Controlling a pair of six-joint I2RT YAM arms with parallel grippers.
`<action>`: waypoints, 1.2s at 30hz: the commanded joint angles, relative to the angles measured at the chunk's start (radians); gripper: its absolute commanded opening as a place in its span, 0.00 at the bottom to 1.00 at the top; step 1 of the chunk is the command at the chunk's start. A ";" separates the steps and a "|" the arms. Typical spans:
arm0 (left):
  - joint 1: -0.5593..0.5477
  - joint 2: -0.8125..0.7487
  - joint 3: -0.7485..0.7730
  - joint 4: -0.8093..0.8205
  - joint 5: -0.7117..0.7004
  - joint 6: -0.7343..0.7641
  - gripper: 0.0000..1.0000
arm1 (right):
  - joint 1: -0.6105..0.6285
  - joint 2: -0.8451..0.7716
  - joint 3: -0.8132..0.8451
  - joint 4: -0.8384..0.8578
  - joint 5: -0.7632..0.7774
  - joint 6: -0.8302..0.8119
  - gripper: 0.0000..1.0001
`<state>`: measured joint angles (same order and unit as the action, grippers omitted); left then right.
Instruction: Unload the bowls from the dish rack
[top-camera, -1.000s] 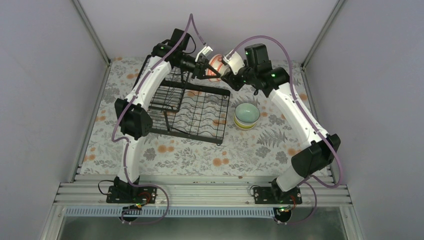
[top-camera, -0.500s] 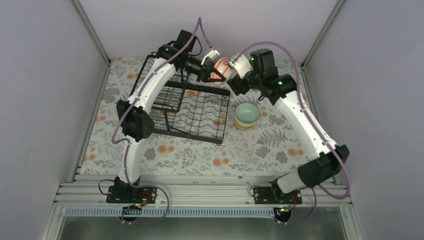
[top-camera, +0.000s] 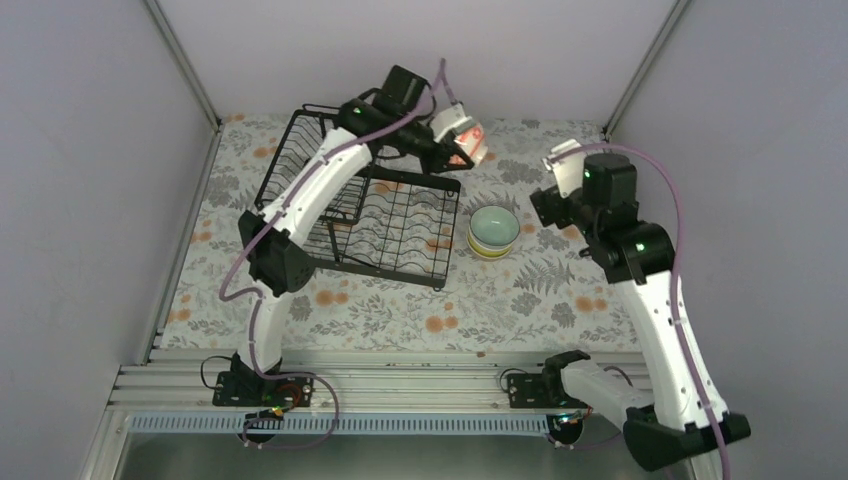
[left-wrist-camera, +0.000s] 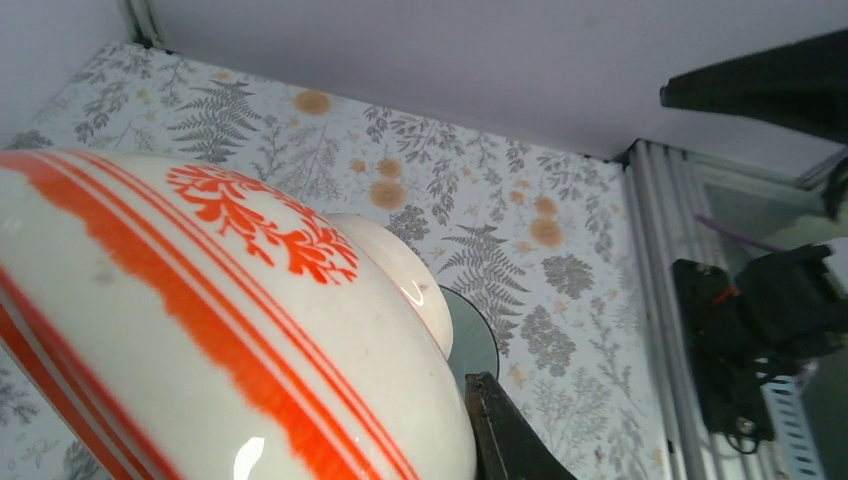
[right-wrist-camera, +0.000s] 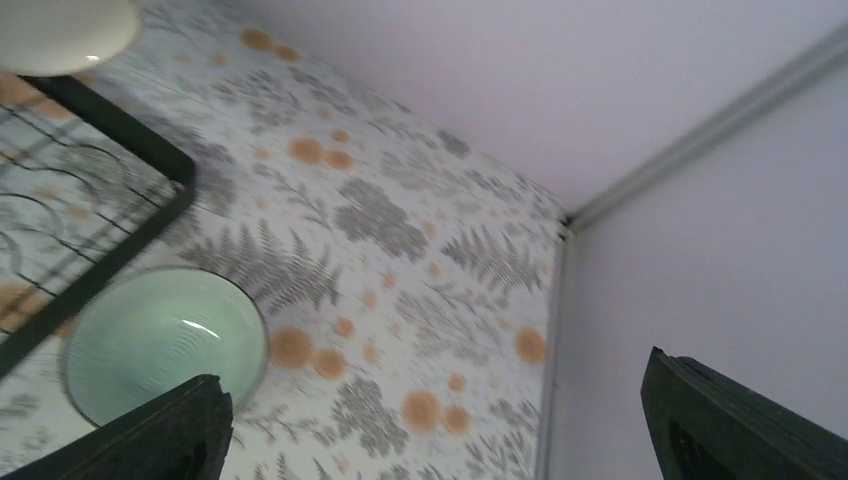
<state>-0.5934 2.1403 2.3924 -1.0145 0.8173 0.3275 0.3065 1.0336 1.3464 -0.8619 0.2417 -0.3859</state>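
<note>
The white bowl with the red-orange pattern (top-camera: 468, 140) hangs in the air past the far right corner of the black wire dish rack (top-camera: 372, 205). My left gripper (top-camera: 458, 150) is shut on its rim. In the left wrist view this bowl (left-wrist-camera: 200, 330) fills the left side, with one black finger (left-wrist-camera: 505, 425) pressed to its wall. The pale green bowl (top-camera: 494, 224) sits nested on another pale bowl on the table, right of the rack. My right gripper (top-camera: 547, 197) stands wide open and empty to the right of that stack. Its wrist view shows the green bowl (right-wrist-camera: 165, 340) by the left finger (right-wrist-camera: 160, 430).
The table has a floral cloth (top-camera: 400, 310) and grey walls close on three sides. The rack's corner bar (right-wrist-camera: 120, 200) crosses the left of the right wrist view. The rack's taller basket end (top-camera: 300, 150) is at the far left.
My right gripper has let go of the patterned bowl, opened wide and drawn back to the right. My left gripper has carried the bowl rightward, past the rack's corner.
</note>
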 joint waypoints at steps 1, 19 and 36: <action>-0.109 0.019 0.037 0.079 -0.254 0.024 0.02 | -0.062 -0.064 -0.093 0.010 0.075 0.015 1.00; -0.392 0.081 -0.094 0.076 -0.882 0.137 0.02 | -0.264 -0.117 -0.203 0.075 0.143 -0.014 1.00; -0.442 0.189 -0.082 0.023 -1.024 0.155 0.02 | -0.289 -0.128 -0.198 0.064 0.073 -0.021 1.00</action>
<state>-1.0336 2.2990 2.2711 -0.9844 -0.1505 0.4644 0.0296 0.9226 1.1530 -0.8154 0.3351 -0.3969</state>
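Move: The left hand holds the orange-patterned bowl. The stack it is meant for, green bowl on top, lies about 9 cm to this hand's right, 2 cm back and some 26 cm below. The rack's right end lies 27 cm below, roughly 3 cm back and 2 cm to the left. From the right hand, the stack is some 4 cm ahead, 11 cm to the left and 29 cm below. Still pinching the orange-patterned bowl, the left hand swings to the right, then sinks steeply towards the bowl stack: about 17 cm down in all, 8 cm right and a little back. Its wrist turns nearly 50 degrees, bringing the sideways-pointing fingers round to point mostly down. The empty right hand stays open, clears some 10 cm rightward and slightly down while turning clockwise, then halts. ##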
